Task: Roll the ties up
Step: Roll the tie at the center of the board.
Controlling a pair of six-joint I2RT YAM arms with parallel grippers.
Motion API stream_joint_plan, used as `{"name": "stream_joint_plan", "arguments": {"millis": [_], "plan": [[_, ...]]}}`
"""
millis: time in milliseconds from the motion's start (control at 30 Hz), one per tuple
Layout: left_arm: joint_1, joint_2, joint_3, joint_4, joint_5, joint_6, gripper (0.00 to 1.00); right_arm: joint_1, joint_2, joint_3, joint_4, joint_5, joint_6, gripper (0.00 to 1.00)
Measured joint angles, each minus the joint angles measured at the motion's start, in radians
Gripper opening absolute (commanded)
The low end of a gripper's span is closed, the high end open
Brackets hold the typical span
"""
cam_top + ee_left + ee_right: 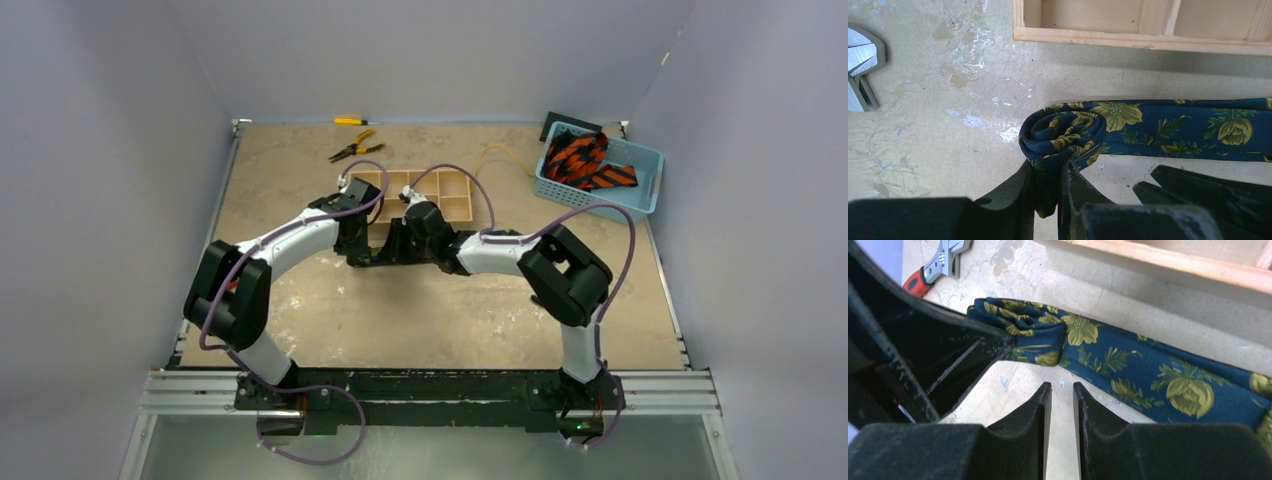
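Observation:
A dark navy tie (1188,127) with yellow-green flowers lies flat on the table in front of the wooden tray. Its left end is wound into a small roll (1063,132). My left gripper (1048,167) is shut on that roll, with fabric pinched between its fingers. In the right wrist view the tie (1128,360) runs diagonally, and the roll (1018,320) sits at the tip of the left gripper's finger (948,355). My right gripper (1062,386) hovers just short of the tie, its jaws a narrow gap apart with nothing between them. Orange-red striped ties (585,160) lie in the basket.
A wooden compartment tray (440,190) stands just behind both grippers. A blue basket (640,185) sits at the back right, with a thin yellow cord (500,155) beside it. Pliers (355,148) and a yellow screwdriver (350,121) lie at the back. A red-handled wrench (938,265) lies left of the roll.

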Motion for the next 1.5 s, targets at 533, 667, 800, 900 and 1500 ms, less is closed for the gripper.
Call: {"name": "stream_joint_plan", "arguments": {"millis": [533,667,800,900,1500], "plan": [[-0.001,0.021,0.033,-0.035,-0.02,-0.023,0.0,-0.002,0.159,0.092,0.043,-0.042,0.115,0.24],[-0.005,0.042,0.075,-0.08,-0.066,-0.047,0.0,-0.006,0.087,0.016,0.022,-0.005,0.105,0.25],[-0.006,0.042,0.086,-0.12,-0.117,-0.094,0.0,-0.023,-0.042,-0.093,0.017,0.046,0.085,0.25],[-0.006,0.044,0.101,-0.152,-0.148,-0.128,0.0,-0.043,-0.136,-0.165,0.018,0.094,0.071,0.25],[-0.043,0.197,0.212,-0.26,-0.32,-0.199,0.0,-0.23,-0.19,-0.272,-0.031,0.192,0.044,0.24]]}}
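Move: The right hand's goal is a stretch of the tie's flat strip about 15 cm to its right, 4 cm farther out and roughly 4 cm below. The tie's roll sits some 7 cm to its left and 1 cm ahead. The wooden box is about 12 cm ahead and 5 cm to the right. From the left hand, which already pinches the roll, that stretch lies about 23 cm right and 4 cm ahead; the wrench head is some 14 cm left and 3 cm ahead. Dip the right gripper about 3 cm, edging left towards the roll, then lift it and swing it some 17 cm right along the strip and outward, turning clockwise and sinking over the cloth, fingers staying nearly shut. Meanwhile keep the left pinch on the roll and carry it about 3 cm left, raising that hand's left side and turning it slightly counter-clockwise. ##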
